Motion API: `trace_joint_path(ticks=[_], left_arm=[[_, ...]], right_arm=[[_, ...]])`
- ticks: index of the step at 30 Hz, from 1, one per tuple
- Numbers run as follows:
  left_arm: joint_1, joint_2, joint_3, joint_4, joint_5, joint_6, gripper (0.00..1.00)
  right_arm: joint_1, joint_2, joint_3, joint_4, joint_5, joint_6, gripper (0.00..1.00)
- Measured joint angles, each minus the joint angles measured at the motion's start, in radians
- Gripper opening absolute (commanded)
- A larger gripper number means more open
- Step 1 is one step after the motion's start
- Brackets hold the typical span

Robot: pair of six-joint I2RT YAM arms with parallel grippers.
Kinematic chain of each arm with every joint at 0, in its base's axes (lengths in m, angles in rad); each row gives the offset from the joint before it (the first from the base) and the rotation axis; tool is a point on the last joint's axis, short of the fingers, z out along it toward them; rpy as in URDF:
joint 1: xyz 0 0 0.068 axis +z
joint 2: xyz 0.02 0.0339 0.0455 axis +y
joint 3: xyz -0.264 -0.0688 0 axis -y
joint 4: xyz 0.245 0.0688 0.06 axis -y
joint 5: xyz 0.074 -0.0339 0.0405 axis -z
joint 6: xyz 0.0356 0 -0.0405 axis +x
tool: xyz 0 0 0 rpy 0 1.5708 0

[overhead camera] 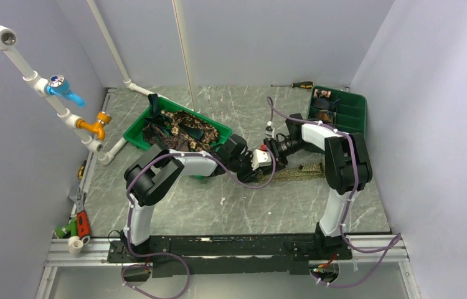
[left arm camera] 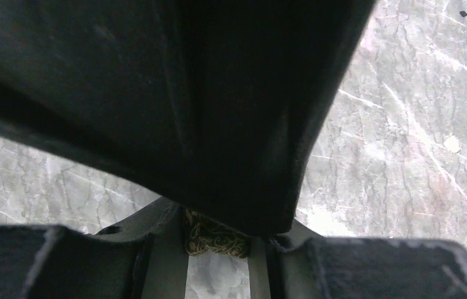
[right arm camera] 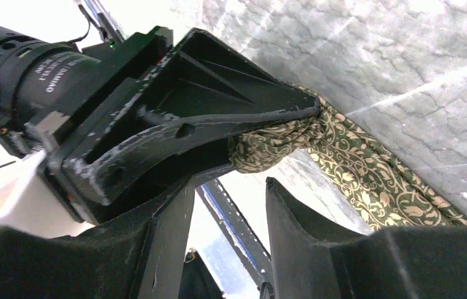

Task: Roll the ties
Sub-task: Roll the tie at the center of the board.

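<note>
An olive-green tie with a tan scroll pattern (overhead camera: 302,169) lies as a strip on the grey table, running right from the two grippers. My left gripper (left arm camera: 215,249) is shut on its bunched near end (left arm camera: 212,237). In the right wrist view that end (right arm camera: 268,146) bulges out under the left gripper's black fingers (right arm camera: 218,118), and the strip (right arm camera: 380,180) trails off to the right. My right gripper (right arm camera: 231,187) stands open just beside it, nothing between its fingers. From above, the two grippers meet at mid-table, the left (overhead camera: 267,163) and the right (overhead camera: 273,151).
A green tray (overhead camera: 137,134) piled with loose ties stands behind the left arm. A second green tray (overhead camera: 358,103) at the back right holds small dark coils. A screwdriver (overhead camera: 293,85) lies by the back wall. White pipes with valves (overhead camera: 63,90) and hand tools (overhead camera: 80,221) line the left side.
</note>
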Motion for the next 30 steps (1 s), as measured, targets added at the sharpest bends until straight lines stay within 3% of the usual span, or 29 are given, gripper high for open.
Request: trace_joint_path(ticks=[13,14,17,19,23,30], left_arm=[[0.001,-0.002,0.000,-0.008,0.000,0.010,0.37],[0.001,-0.002,0.000,-0.008,0.000,0.010,0.37],[0.001,-0.003,0.000,-0.008,0.000,0.011,0.38],[0.001,-0.003,-0.003,-0.006,0.001,0.018,0.41],[0.002,-0.003,-0.006,-0.001,-0.001,0.022,0.63],[0.026,-0.053,-0.095,0.061,0.044,0.031,0.89]], right_arm=[[0.031,0.040,0.034,0.014,0.041,0.021,0.37],[0.031,0.044,0.035,0.014,0.041,0.023,0.34],[0.036,0.049,0.036,0.024,0.053,0.029,0.06],[0.039,0.060,0.043,0.026,0.057,0.034,0.00],[0.031,0.095,0.073,-0.002,0.056,0.031,0.00],[0.013,0.124,0.085,-0.028,0.104,-0.035,0.00]])
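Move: The tie's rolled end sits between the left fingers, right at their tips. From the right hand, open above it, the roll lies about 3 cm below, some 1 cm ahead and 1 cm left. The flat tie tail's middle is roughly 12 cm to the right hand's right, 1 cm back and 6 cm below; the divided green tray stands about 21 cm right and 15 cm ahead. The right fingers come onto the tie roll and shut there, their tips at its edge: after rising barely 1 cm, that hand sinks some 4 cm, edges slightly forward, and near the end draws about 1.5 cm to the right. The left fingers then open wide off the roll, and that hand starts backing away about 1.5 cm to the left. ##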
